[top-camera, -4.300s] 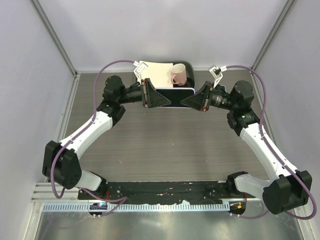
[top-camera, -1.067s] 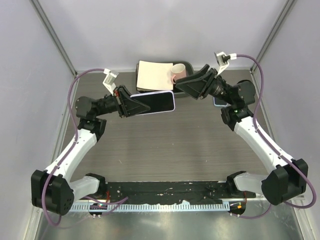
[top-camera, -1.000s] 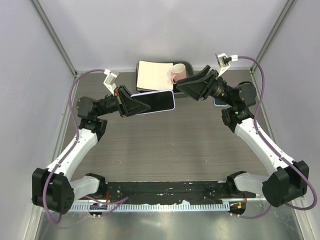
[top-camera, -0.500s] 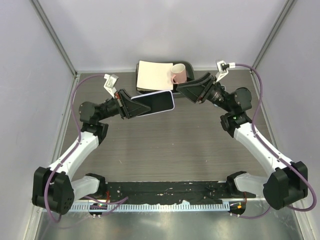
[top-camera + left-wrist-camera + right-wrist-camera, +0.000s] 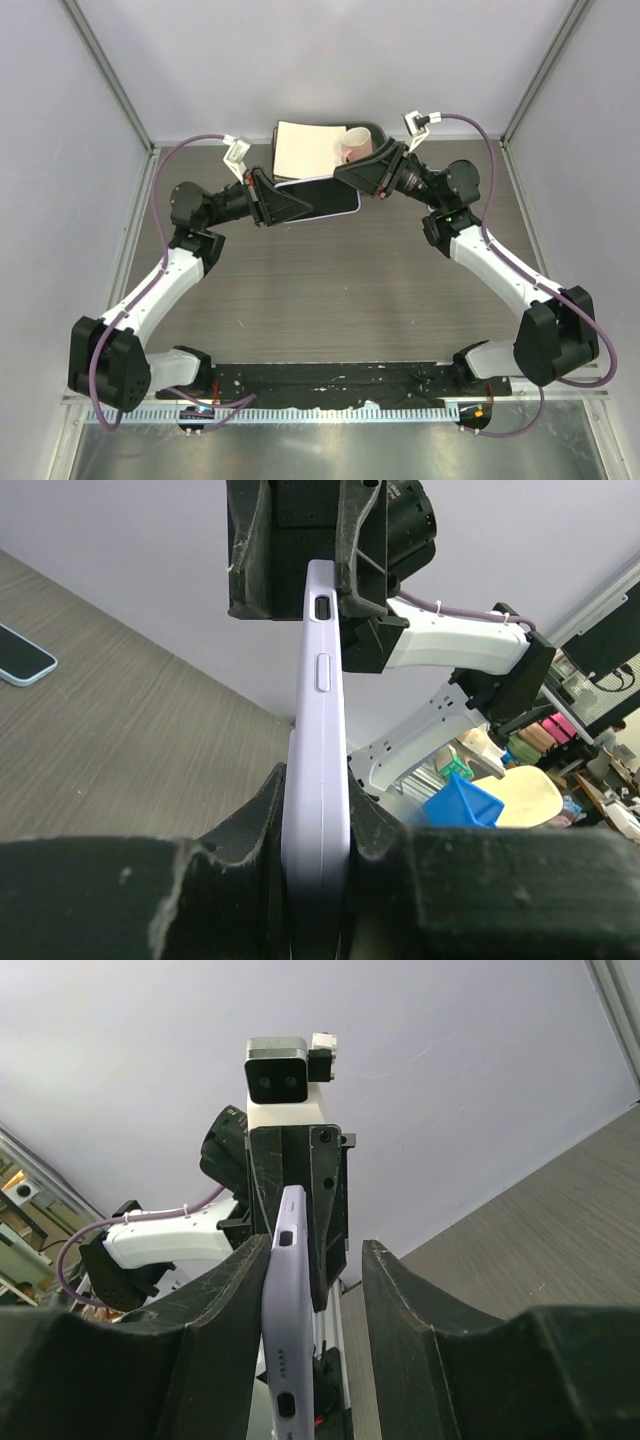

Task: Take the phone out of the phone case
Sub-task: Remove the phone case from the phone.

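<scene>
A lavender phone case (image 5: 335, 211) with the dark-faced phone (image 5: 330, 198) in it hangs above the table in front of the tray. My left gripper (image 5: 300, 203) is shut on its left end. In the left wrist view the case (image 5: 318, 680) stands edge-on, clamped between both fingers of that gripper (image 5: 316, 780). My right gripper (image 5: 352, 185) reaches over the case's right end. In the right wrist view the case (image 5: 285, 1300) lies against one finger (image 5: 235, 1290), with a clear gap to the other finger (image 5: 400, 1300). The right gripper (image 5: 315, 1245) is open.
At the back stands a dark tray (image 5: 378, 131) holding a beige notebook (image 5: 305, 150) and a pink mug (image 5: 355, 148). Another phone (image 5: 20, 658) with a pale blue rim lies flat on the table. Grey walls close the left and right sides.
The left gripper has carried the case slightly to the left. The right gripper has swung left over the case's free end, and its jaws have widened.
</scene>
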`<state>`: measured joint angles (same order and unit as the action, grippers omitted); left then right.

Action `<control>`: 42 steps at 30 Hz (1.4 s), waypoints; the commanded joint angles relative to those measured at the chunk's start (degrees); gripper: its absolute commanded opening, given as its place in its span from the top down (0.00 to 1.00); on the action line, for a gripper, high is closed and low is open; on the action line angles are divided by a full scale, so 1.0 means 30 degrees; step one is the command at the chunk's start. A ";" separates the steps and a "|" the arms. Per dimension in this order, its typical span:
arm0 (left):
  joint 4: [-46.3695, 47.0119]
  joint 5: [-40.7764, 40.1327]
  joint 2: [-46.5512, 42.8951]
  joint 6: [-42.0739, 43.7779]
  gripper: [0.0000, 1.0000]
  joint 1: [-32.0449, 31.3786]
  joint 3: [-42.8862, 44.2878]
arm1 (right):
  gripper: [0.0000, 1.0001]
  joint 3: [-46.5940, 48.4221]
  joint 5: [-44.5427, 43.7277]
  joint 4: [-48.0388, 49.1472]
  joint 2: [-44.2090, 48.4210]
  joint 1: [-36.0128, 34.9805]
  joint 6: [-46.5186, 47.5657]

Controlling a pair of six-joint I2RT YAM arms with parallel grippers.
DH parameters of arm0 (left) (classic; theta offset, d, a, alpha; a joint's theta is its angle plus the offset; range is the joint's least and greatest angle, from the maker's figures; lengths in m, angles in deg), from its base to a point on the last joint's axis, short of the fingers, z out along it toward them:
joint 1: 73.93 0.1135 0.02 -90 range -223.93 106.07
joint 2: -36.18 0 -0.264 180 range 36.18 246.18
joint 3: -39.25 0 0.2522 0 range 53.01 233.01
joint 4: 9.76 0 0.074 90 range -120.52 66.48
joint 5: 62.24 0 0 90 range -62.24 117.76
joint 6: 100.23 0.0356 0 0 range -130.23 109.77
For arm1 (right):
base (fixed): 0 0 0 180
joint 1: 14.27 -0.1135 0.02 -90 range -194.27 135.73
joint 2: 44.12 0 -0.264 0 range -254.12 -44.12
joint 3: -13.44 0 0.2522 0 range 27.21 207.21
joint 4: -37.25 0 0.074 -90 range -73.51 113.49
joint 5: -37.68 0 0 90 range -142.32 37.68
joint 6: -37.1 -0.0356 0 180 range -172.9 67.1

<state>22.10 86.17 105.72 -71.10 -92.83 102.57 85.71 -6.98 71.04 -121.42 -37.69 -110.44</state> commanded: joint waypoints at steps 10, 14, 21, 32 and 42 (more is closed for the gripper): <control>0.2658 0.0891 0.0961 -0.0660 1.00 -0.1201 0.2552 | 0.53 0.1213 0.1117 0.3748 0.0745 0.0423 -0.3641; 0.3481 0.1065 0.0932 -0.1158 1.00 -0.1202 0.2552 | 0.53 0.0541 0.0970 0.3633 0.1331 0.0687 -0.3906; 0.4566 0.0686 0.0932 -0.2154 1.00 -0.1202 0.2728 | 0.61 -0.0163 0.0940 0.3165 0.2035 0.0716 -0.3410; 0.4742 0.0334 0.0961 -0.1833 1.00 -0.1114 0.2230 | 0.70 -0.0633 0.0941 0.2549 0.2328 0.0716 -0.3026; 0.4772 0.1270 0.0902 -0.0222 1.00 -0.1114 0.1761 | 0.75 -0.0662 0.0824 0.2782 0.1947 0.0805 -0.5834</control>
<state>30.63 89.80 110.11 -74.26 -96.19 107.11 83.59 -4.20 77.69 -116.02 -35.46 -123.25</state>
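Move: The phone in its purple case is gripped by its left end in the left hand, its middle about 3 cm to that hand's right, level ahead and 1 cm above. From the right hand, the case's middle lies some 5 cm left, 4 cm back and 3 cm below. From there, the tray is roughly 30 cm ahead, 2 cm left and 38 cm below, and the mug in it about 31 cm ahead, 6 cm right and 34 cm below. The cased phone stays clamped in the left hand, which shifts it about 2 cm right, then back and up a similar amount, turning slightly clockwise. The right hand first backs off and rises some 4 cm, easing right, then sinks 1 cm and holds, its fingers closing from half to about a quarter open to pinch the case's upper free corner. ##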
